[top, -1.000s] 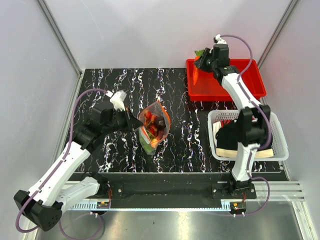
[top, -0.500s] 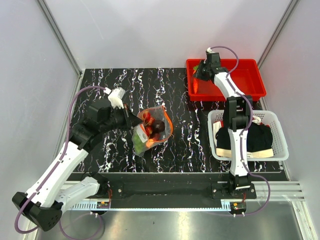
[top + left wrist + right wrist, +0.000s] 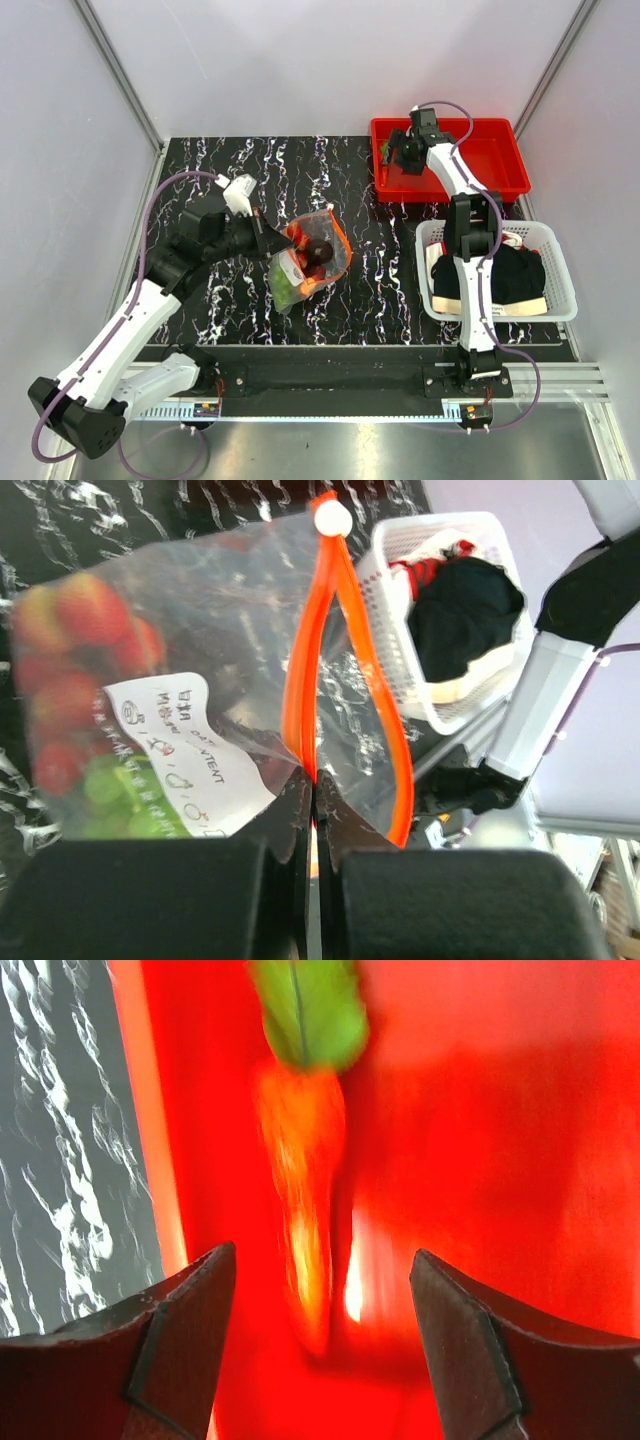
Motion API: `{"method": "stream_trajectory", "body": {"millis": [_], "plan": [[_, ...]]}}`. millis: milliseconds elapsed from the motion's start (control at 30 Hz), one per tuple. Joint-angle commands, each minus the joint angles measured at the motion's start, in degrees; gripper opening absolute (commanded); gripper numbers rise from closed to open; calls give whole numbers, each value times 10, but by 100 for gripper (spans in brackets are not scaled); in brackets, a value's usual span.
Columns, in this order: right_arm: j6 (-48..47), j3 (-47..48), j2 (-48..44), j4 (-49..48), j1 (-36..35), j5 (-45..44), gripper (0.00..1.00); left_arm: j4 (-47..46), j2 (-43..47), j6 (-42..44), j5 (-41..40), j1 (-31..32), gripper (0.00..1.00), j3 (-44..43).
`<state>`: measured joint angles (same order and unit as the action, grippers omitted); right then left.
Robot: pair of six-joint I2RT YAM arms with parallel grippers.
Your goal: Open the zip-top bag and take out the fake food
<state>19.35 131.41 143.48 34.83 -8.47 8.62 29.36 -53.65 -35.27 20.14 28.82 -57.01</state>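
The zip-top bag (image 3: 310,258) hangs tilted above the black marble table, mouth gaping. My left gripper (image 3: 272,240) is shut on its orange-red zip strip (image 3: 345,660), pinched at the fingertips of that gripper (image 3: 313,785). The white label (image 3: 190,740), red tomatoes (image 3: 80,670) and green bits show through the plastic; a dark purple piece (image 3: 317,250) lies inside. My right gripper (image 3: 400,152) is open over the red tray (image 3: 490,165). The orange carrot (image 3: 300,1190) with its green top lies blurred on the tray floor, free between the open fingers of that gripper (image 3: 320,1260).
A white mesh basket (image 3: 555,262) with black and white cloth items stands at the right, below the red tray; it also shows in the left wrist view (image 3: 400,540). White walls enclose the table on three sides.
My right gripper has moved down into the left end of the red tray and opened, letting go of the carrot. My left gripper has shifted the bag slightly, and its mouth gapes wider.
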Motion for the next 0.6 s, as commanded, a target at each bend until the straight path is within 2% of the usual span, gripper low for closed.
{"method": "stream_trajectory", "body": {"millis": [0,167,367,467,567], "plan": [[16,-104,-175,45,-23,-29,77,-103,-7,-42,64,1,0,25],[47,-316,-375,-4,-99,4,77,-136,-18,-59,65,1,0,46],[52,-438,-538,22,-203,-31,72,-173,-29,-85,93,4,0,64],[73,-462,-588,37,-254,-30,61,-183,-30,-89,85,11,0,67],[96,-475,-608,47,-292,-11,47,-193,-27,-97,77,17,0,74]]}}
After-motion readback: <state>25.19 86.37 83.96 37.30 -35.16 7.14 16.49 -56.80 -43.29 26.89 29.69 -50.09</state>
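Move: The next fake food is in the bag hanging from the left fingers. It lies some 33 cm back and 24 cm left of the right hand and about 5 cm higher; from the left hand it is about 6 cm ahead, 6 cm right and 13 cm below. The carrot lies just under the open right fingers, about 1 cm ahead, 2 cm left and 4 cm down; the red bin's middle is roughly 18 cm right of that hand, level fore and aft and 4 cm down. With its fingers already open and empty, the right hand leaves the carrot and sweeps quickly back about 30 cm towards the bag, low at first, then rising some 20 cm and swinging about 14 cm left, while the wrist turns some 20 degrees counter-clockwise and the fingers draw in from wide to about half open near the end. The left hand keeps its closed pinch on the bag's orange zip edge and carries it about 3 cm to the right and 2 cm down, rolling roughly 10 degrees so that its left side dips. ##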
